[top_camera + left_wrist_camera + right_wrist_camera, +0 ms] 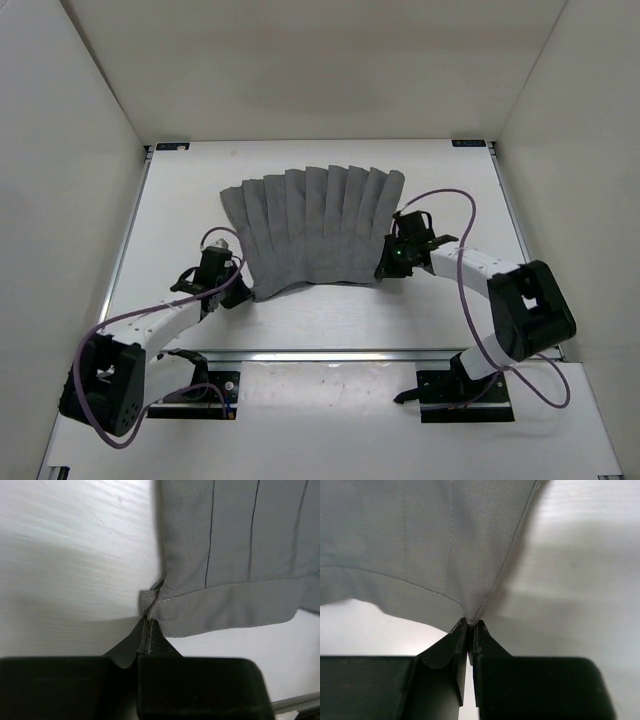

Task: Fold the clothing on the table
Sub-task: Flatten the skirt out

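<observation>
The clothing [315, 230], a dark grey pleated skirt, lies fanned out flat on the white table [320, 320], its wide edge toward the back. My left gripper [243, 290] is shut on the skirt's near left corner; in the left wrist view the waistband corner [152, 607] is pinched between the left gripper's [146, 625] dark fingertips. At the near right corner my right gripper [385, 268] is shut too, and the right wrist view shows the fabric's tip [472, 612] caught in the right gripper [469, 626].
White walls enclose the table on three sides. A metal rail [340, 353] runs along the near edge by the arm bases. Purple cables [460, 270] loop over both arms.
</observation>
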Available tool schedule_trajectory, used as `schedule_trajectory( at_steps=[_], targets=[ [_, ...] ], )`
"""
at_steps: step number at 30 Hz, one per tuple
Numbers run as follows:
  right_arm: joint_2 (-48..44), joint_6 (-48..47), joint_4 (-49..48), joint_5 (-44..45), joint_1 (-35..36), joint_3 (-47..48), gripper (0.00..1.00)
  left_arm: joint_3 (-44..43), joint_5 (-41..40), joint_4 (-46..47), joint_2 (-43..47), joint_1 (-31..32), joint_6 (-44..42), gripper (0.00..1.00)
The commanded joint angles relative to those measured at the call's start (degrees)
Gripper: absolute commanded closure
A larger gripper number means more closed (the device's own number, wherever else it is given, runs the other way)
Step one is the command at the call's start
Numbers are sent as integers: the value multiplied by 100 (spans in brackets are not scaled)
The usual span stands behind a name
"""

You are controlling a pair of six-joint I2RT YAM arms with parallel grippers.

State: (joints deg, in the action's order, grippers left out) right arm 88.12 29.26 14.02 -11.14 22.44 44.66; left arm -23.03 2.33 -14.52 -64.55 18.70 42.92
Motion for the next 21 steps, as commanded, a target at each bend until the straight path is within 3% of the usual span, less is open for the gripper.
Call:
schedule_trajectory(
  at_steps=[1,8,13,17,21],
  targets=[
    [-943,-288,539,-213,-248,42,100,-395,-224,-604,556,-357,-512,100],
    [-2350,-641,979,-959,-591,235,100,-966,-321,-1394,1524,-516,-723,100],
    [-2913,-904,1454,-1198,-522,912,100,-1801,-154,-1834,2043,-490,-697,100],
    [-3186,-948,1648,-1250,-267,1614,100,-2565,136,-2028,2175,-464,-679,100],
    [-2723,-1079,1482,-1487,-415,2159,100,-2918,364,-1599,1667,-446,-688,100]
  ],
)
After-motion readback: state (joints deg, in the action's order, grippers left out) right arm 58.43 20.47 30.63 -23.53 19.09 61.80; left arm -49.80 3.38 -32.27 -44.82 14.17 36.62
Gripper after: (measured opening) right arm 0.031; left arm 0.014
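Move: At the near edge of the skirt, each hand already pinches one end of the waistband, just above the table. The skirt's middle lies about 18 cm ahead and 13 cm right of the left hand, and some 17 cm ahead and 15 cm left of the right. The hem's left corner is roughly 34 cm ahead and 9 cm left of the left hand; its right corner is about 35 cm ahead and 9 cm right of the right hand. Lifting the waistband by its two ends, both hands rise together quickly and almost straight up, a little over 20 cm, spreading a couple of centimetres apart at the outset. Both keep their fingers shut on the cloth while the wrists swing the fingertips up and forward by nearly 30 degrees; the right also rolls and turns slightly counter-clockwise. ##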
